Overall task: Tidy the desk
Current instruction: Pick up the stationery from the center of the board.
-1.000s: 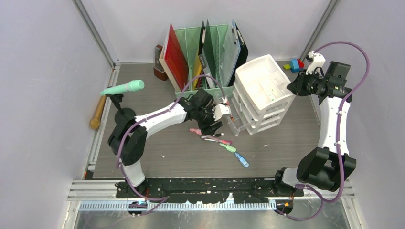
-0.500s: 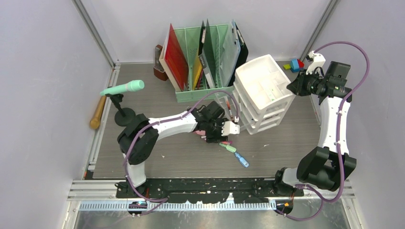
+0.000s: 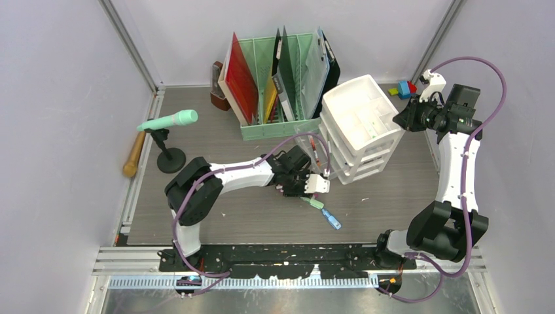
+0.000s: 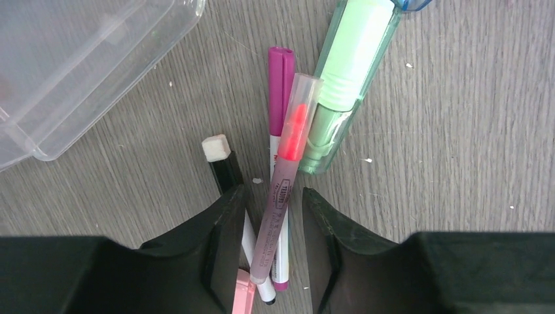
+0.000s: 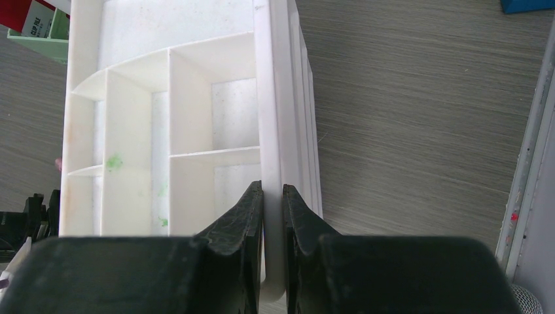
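On the grey-brown wood-grain desk lies a cluster of pens. My left gripper is down over it, open. Its jaws straddle a translucent pink highlighter and a magenta-capped white marker, with gaps on both sides. A black pen with a white tip lies by the left finger. A green highlighter lies just to the right. From above, the left gripper sits beside the green highlighter and a blue marker. My right gripper is shut on the rim of the white drawer unit.
A clear plastic drawer rests against the white drawer unit. A mint-green file rack with folders stands at the back. A green microphone on a stand and a wooden handle are at the left. Coloured blocks lie in the far right corner.
My left arm has swung right and down onto the pens, and its jaws have narrowed around them. The right arm has not moved.
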Controlling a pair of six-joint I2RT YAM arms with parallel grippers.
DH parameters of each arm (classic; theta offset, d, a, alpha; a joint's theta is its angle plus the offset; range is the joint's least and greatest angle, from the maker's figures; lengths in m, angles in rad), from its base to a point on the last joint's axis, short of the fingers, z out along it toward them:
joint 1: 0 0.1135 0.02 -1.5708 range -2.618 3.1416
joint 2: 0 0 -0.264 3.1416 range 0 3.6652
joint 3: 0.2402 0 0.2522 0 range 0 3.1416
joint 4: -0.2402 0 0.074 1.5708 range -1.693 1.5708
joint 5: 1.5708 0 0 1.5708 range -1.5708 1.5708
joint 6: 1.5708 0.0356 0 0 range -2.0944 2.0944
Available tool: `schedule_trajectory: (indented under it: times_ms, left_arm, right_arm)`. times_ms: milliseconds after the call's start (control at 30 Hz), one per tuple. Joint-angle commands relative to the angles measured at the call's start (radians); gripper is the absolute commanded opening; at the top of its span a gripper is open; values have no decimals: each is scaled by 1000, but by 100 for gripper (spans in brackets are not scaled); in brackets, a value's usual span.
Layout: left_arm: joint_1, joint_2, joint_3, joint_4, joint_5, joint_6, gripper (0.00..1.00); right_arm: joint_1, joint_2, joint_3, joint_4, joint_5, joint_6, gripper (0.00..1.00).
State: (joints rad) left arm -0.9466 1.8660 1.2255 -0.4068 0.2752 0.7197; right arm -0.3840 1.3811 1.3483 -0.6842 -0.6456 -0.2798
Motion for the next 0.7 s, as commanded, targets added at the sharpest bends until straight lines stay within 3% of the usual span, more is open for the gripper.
schedule_trajectory:
  times_ms: [0,667]
  left_arm:
    - [-7,6,-6,41,-10,23,37]
    - [-8,-25,40,-15,-48,26,6]
  right_arm:
    - [8,101,-67,-100,112,31,1]
    - [8,110,-64,-107,109,29,1]
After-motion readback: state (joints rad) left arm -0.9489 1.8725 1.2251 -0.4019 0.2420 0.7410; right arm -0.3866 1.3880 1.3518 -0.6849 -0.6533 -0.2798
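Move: The clear pink pen, topmost of the stationery, lies between the left hand's open fingertips, its middle about 2 cm to the right and 1 cm below. The black marker lies 2 cm farther forward than the pen, at the same height. The green highlighter lies about 5 cm back and 8 cm right of the hand. From the right hand, the pink pen is roughly 33 cm left, 23 cm back and 22 cm down. Left hand stays low, easing about half a centimetre forward as its fingers close and pinch the pink pen. ##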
